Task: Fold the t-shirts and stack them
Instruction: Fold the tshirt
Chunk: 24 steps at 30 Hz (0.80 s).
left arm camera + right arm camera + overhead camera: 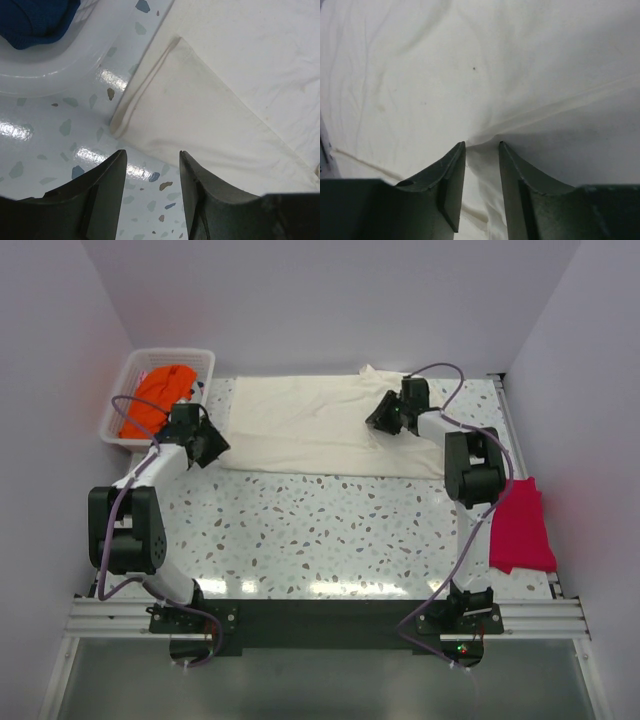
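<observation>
A large cream-white t-shirt (310, 425) lies spread flat across the back of the table. My left gripper (212, 445) hovers at the shirt's left edge, open, with only speckled tabletop between its fingers (152, 152); the shirt's folded hem (225, 100) lies just beyond the fingertips. My right gripper (380, 420) sits over the right part of the shirt (470, 75). Its jaws (482, 144) stand apart, and a raised ridge of cream cloth runs loose between them. A crimson-red t-shirt (522, 527) lies folded at the table's right edge.
A white slatted basket (170, 352) stands at the back left, holding an orange t-shirt (160, 395). The left wrist view shows the basket's wall (60, 70) and a blue t-shirt (35, 20) inside. Purple walls enclose the table.
</observation>
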### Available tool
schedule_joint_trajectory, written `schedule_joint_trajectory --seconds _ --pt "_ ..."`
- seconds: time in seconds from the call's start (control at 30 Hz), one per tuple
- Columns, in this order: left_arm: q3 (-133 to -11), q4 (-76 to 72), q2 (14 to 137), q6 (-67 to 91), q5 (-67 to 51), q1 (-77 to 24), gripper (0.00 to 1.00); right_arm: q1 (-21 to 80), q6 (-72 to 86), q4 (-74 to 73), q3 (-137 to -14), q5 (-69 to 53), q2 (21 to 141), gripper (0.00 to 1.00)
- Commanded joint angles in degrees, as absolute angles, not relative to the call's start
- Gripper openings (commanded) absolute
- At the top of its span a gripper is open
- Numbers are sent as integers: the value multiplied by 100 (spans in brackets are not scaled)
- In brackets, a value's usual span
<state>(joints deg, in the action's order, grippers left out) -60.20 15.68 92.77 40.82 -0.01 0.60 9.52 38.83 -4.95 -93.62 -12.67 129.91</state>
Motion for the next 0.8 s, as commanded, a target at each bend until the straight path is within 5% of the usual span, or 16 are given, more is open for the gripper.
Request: schedule_joint_trajectory --seconds 0.0,0.23,0.77 --pt "-5968 1275 9246 3937 -149 53 52 941 4140 -18 -9606 -1801 13026 43" --pt "-5722 1433 9035 4104 360 44 53 809 3859 -255 -9571 -1732 12332 66" --pt "-6020 1327 9923 4368 958 -369 52 642 3138 -1802 -6762 -18 9529 66"
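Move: My left hand hovers some 7 cm above the cream t-shirt's near-left corner, which lies about 2 cm ahead and 2 cm to its left; the white basket's middle is some 17 cm ahead and 14 cm left. For my right hand, the t-shirt's near-right corner lies about 14 cm back, 18 cm right and 3 cm down, with the red t-shirts' middle roughly 25 cm back and 27 cm right. My right fingers, already parting on the folded-in sleeve, spread on to about two-thirds open and come free; then I lift that hand some 12 cm while swinging it back about 9 cm and right 7 cm, towards the near-right corner. Meanwhile my left hand, half open, sinks about 5 cm and draws slightly back, closing on the near-left corner without reaching it. ##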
